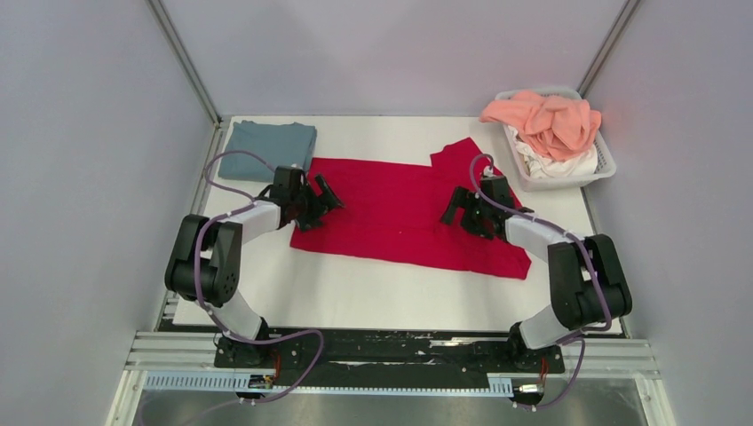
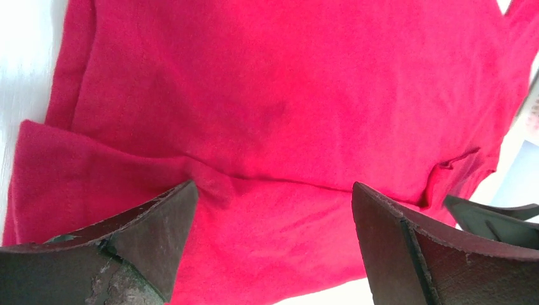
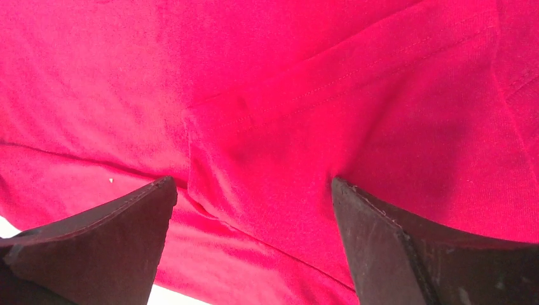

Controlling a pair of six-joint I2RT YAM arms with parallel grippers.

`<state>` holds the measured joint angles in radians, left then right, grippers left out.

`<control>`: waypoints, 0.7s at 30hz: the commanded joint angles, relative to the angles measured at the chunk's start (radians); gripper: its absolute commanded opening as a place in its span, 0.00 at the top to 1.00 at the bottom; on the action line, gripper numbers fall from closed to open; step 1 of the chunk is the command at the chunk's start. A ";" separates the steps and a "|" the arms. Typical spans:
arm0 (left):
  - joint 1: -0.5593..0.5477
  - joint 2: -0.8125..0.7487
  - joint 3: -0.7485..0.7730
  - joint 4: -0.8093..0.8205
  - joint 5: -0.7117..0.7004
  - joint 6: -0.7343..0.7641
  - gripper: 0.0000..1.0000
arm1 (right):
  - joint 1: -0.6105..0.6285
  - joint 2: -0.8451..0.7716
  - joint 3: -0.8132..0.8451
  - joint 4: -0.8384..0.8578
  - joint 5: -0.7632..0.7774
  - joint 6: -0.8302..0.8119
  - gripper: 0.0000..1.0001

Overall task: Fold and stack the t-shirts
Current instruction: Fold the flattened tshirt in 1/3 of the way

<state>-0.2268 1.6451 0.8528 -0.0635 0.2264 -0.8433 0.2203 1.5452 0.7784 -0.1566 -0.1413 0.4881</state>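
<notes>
A crimson red t-shirt [image 1: 400,213] lies spread on the white table, partly folded, one sleeve sticking out at its far right corner. My left gripper [image 1: 330,197] is open over the shirt's left edge, and the shirt [image 2: 279,114] fills the left wrist view with a folded flap between the fingers. My right gripper [image 1: 451,211] is open over the shirt's right part; in the right wrist view the shirt [image 3: 286,95] shows a folded edge and a seam. A dusty blue-grey t-shirt [image 1: 268,148] lies folded at the far left. Salmon pink [image 1: 543,120] and white [image 1: 559,164] shirts sit in the basket.
A white slatted plastic basket [image 1: 606,160] stands at the far right corner. Grey walls close in the table on the left, back and right. The white table surface [image 1: 355,293] shows bare in front of the red shirt.
</notes>
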 commanded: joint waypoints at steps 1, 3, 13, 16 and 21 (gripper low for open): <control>0.000 0.038 -0.031 0.015 0.020 0.001 0.00 | 0.005 -0.043 -0.088 -0.031 0.011 0.058 0.00; -0.001 0.022 -0.084 0.001 0.017 0.001 0.00 | 0.006 -0.090 -0.128 -0.064 -0.004 0.070 0.00; -0.104 -0.377 -0.478 -0.177 -0.008 -0.127 0.00 | 0.012 -0.450 -0.281 -0.288 -0.027 0.089 0.00; -0.153 -0.542 -0.544 -0.261 -0.038 -0.199 0.00 | 0.018 -0.531 -0.317 -0.340 -0.065 0.079 0.00; -0.199 -0.755 -0.638 -0.397 -0.072 -0.284 0.00 | 0.034 -0.619 -0.338 -0.397 -0.100 0.095 0.00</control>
<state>-0.3988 0.9733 0.3145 -0.1513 0.2214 -1.0477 0.2386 0.9852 0.4511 -0.4942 -0.1921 0.5571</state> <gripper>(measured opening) 1.000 0.998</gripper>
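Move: The red t-shirt lies under both open grippers, some 2 cm below the hand points: its middle is about 21 cm to the right of the left gripper and level with it, and about 14 cm left and 2 cm ahead of the right one. The front table edge runs straight back, some 29 cm from the left hand and 26 cm from the right. The blue folded shirt sits about 15 cm ahead and 15 cm left of the left gripper. Keep both grippers wide open with their fingertips resting on the red t-shirt and drag the cloth straight back towards the front table edge, staying level. Pull the left one about 16 cm, after a tiny nudge forward, and the right one about 14 cm, tipping its fingers slightly more downward. ##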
